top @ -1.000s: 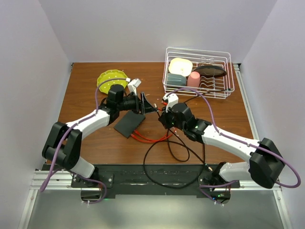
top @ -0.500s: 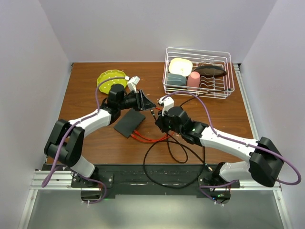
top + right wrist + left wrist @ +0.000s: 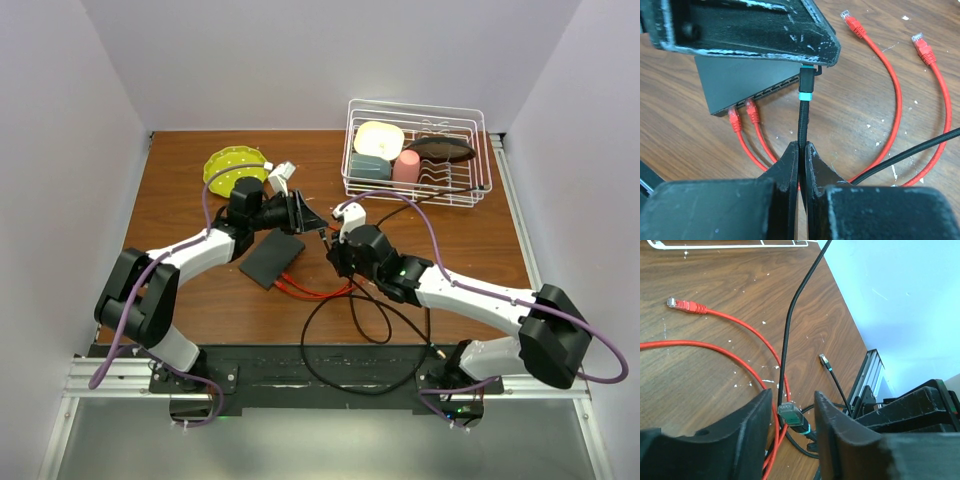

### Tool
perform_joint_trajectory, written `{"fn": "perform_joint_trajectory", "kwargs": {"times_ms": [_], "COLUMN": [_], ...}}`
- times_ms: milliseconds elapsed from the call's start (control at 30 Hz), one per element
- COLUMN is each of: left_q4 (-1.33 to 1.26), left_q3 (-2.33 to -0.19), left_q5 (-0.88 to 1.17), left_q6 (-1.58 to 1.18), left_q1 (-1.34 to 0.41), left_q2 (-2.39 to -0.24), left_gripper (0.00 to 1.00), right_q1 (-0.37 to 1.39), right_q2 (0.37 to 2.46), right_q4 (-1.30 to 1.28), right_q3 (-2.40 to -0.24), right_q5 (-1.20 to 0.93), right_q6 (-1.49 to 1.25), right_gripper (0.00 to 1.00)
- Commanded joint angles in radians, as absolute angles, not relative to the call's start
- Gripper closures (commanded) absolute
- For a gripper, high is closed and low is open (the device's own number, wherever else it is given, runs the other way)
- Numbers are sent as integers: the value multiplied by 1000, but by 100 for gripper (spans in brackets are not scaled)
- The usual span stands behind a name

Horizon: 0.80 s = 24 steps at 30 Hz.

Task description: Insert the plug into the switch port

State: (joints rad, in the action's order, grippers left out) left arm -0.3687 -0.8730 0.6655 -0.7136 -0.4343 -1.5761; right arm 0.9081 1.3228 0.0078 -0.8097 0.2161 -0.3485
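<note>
The black plug (image 3: 791, 416) with a teal ring hangs between my left gripper's (image 3: 793, 396) fingers, with a gap showing on its right side. My right gripper (image 3: 801, 148) is shut on the black braided cable (image 3: 803, 120) just below the plug (image 3: 807, 79), whose tip is hidden under the left finger (image 3: 745, 30). The flat black switch (image 3: 735, 77) lies to the left, its ports (image 3: 776, 88) lining the near edge, two of them filled by red plugs (image 3: 733, 116). From above, both grippers (image 3: 308, 218) (image 3: 333, 252) meet just right of the switch (image 3: 271, 259).
A white dish rack (image 3: 480, 160) with bowls and a cup stands at the back right. A yellow-green plate (image 3: 232, 165) lies behind the left arm. Red cables (image 3: 320, 290) and a black cable loop (image 3: 345, 340) trail toward the front edge. Loose plugs (image 3: 685, 305) (image 3: 824, 359) lie on the wood.
The right gripper has carried the cable left and toward the left gripper. The left jaws have narrowed around the plug, and are still closing.
</note>
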Motion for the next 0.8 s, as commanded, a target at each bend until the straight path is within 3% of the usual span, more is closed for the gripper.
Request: {"fn": "perform_joint_trajectory", "kwargs": {"times_ms": [0,33,67,100,200,300,333,367,467,600,767], "left_q4": [-377,-386,-385,-382,-382,-414,-410,-408,-449,-555,-658], "left_q3": [-897,-897,-903,-910,-904,-881,-884,-887,-849,-802,-741], "left_q5": [660,660,663,673,669,655,657,658,657,678,716], "left_q6": [-698,-701,-703,-700,-698,-696,-689,-672,-672,-681,-652], "left_q1": [-440,-440,-440,-440,-442,-440,-439,-439,-439,-434,-431], "left_q2": [-1575,-1578,-1580,-1583,-1569,-1545,-1536,-1529,-1491,-1438,-1373], "left_gripper": [74,81,96,100,100,100,100,100,100,100,100], "right_q1": [925,930,934,939,942,942,942,942,942,940,939], "right_q2": [1308,1310,1310,1312,1313,1315,1310,1305,1252,1157,1057], "right_q4": [49,49,52,55,66,63,60,58,75,153,202], "right_q3": [-853,-851,-850,-847,-844,-850,-850,-850,-833,-766,-735], "right_q5": [247,248,250,258,258,252,264,270,259,250,170], "right_q6": [-367,-365,-365,-365,-370,-367,-367,-371,-385,-380,-360], "right_gripper": [100,100,100,100,100,86,79,66,50,39,37]}}
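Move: The black cable's plug already stands between the left hand's parted fingertips, within a centimetre or so of their midpoint. The right hand grips the cable below the plug, which lies about 7 cm ahead, 3 cm left and 2 cm above this hand. On the table some 15 cm below the left hand, the switch lies about 12 cm to its left and 5 cm back, and a loose red plug about 6 cm right and 4 cm ahead. The left hand all but stays in place while its half-open fingers shut on the black plug and pinch it, and only after that does the right hand spread its fingers to more than half open and let go of the cable. Then both rise together, the left lifting the plug about 4 cm and easing back a little, the right climbing faster, some 7 cm, with its fingertips tilting up by 10 to 15 degrees. ##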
